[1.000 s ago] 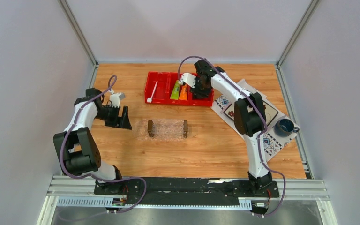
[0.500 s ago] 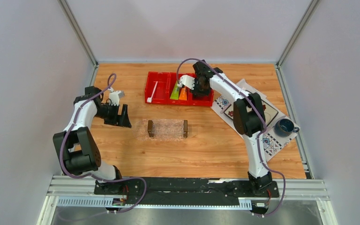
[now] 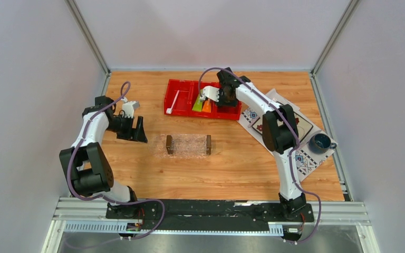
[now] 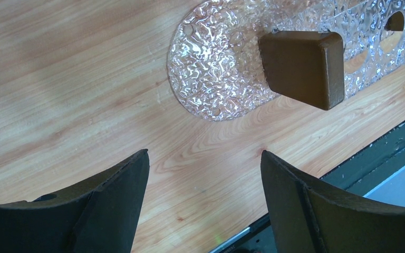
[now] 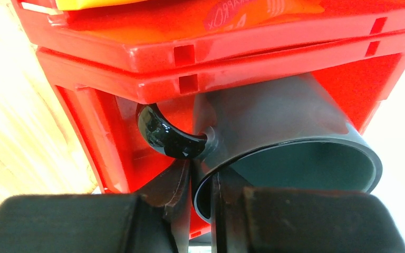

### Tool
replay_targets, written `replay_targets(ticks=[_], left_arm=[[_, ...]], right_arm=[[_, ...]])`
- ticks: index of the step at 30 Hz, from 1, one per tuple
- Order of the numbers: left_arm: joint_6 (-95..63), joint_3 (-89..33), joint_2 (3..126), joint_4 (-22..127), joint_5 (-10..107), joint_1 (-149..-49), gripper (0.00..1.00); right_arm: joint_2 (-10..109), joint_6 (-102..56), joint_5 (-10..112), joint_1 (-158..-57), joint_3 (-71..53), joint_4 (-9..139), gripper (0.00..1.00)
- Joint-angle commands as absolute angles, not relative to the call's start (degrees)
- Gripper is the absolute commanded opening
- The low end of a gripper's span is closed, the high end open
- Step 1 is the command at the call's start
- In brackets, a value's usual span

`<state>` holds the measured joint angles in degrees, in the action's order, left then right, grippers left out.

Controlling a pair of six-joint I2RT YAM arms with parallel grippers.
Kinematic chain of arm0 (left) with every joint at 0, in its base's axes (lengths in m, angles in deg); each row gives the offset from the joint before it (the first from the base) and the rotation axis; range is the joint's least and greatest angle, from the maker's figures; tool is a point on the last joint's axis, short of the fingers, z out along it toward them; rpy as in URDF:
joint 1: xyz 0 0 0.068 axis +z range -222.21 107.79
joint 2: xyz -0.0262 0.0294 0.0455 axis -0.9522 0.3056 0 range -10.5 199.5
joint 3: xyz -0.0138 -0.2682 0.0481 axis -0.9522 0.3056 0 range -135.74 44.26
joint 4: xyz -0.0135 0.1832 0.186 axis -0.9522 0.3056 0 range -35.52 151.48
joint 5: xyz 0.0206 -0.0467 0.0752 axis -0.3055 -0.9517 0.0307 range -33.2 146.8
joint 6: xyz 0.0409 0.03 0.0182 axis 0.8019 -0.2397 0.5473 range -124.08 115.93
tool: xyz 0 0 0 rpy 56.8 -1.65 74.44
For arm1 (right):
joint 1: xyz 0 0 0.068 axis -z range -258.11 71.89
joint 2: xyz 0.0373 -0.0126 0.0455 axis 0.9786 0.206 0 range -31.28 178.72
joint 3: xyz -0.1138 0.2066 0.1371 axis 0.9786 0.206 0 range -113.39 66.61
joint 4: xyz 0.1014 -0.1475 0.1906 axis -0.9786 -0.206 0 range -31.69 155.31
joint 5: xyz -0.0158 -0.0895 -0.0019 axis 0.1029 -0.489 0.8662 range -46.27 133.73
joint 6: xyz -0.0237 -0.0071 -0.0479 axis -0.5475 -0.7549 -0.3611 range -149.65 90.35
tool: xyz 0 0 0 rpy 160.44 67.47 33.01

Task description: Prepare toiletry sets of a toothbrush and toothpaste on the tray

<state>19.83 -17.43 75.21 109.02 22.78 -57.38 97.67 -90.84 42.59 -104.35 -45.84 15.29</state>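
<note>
The white toothbrush (image 3: 174,103) lies in the left compartment of the red bin (image 3: 182,113). The lime green toothpaste tube (image 3: 196,103) and the orange one (image 3: 206,105) lie in the middle compartment. My right gripper (image 3: 225,100) reaches into the right compartment. In the right wrist view it (image 5: 200,174) is shut on the rim of a dark grey-green mug (image 5: 290,132) lying on its side, next to the mug's handle (image 5: 169,134). The clear tray (image 3: 189,145) with brown handles sits mid-table, holding nothing. My left gripper (image 3: 140,132) hovers left of it, open (image 4: 204,158).
A flower-patterned cloth (image 3: 290,126) lies at the right with a second mug (image 3: 320,141) on its right-hand corner. The tray's brown handle (image 4: 303,66) is just ahead of my left fingers. Grey walls close in three sides.
My right gripper's jaws have closed onto the mug's rim inside the bin. The left arm has stayed almost still.
</note>
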Motion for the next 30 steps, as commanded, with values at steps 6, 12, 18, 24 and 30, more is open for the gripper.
replay_targets(ticks=[6,12,18,24,30], left_arm=[[21.1,-20.6,75.5,110.0,21.7,-57.0,0.85],[21.2,-21.7,75.1,111.0,21.6,-56.9,0.85],[20.7,-22.4,72.0,110.6,19.8,-56.9,0.84],[18.5,-21.1,64.7,105.6,13.5,-56.9,0.83],[15.4,-20.2,56.3,100.1,7.9,-58.1,0.81]], right_arm=[[95.4,-93.4,38.4,-104.1,-52.6,15.5,0.09],[93.6,-93.8,37.8,-104.2,-54.3,13.9,0.08],[88.7,-92.3,38.4,-104.7,-54.5,10.7,0.08],[85.4,-88.5,39.0,-106.8,-58.1,3.4,0.08],[83.2,-82.2,38.8,-110.1,-61.9,-3.7,0.09]])
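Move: The right hand, with the cup pinched at its rim beside the handle, has the clear tray about 12 cm back, 13 cm to its left and 8 cm below. The orange toothpaste lies some 4 cm ahead and 7 cm left, the green one 3 cm farther left, both about 6 cm below. From the empty left hand the tray is about 4 cm ahead, 16 cm right and 10 cm below; the toothbrush is 20 cm ahead, 9 cm right and 9 cm below. The right hand keeps its grip on the cup's rim and draws the cup up out of the red organizer's right compartment, slowly at first with a slight forward drift, then faster and back towards its base, about 12 cm up in all. Meanwhile the open left hand, touching nothing, eases upward and then climbs quickly by some 9 cm, its fingers swinging forward by about 20 degrees. ##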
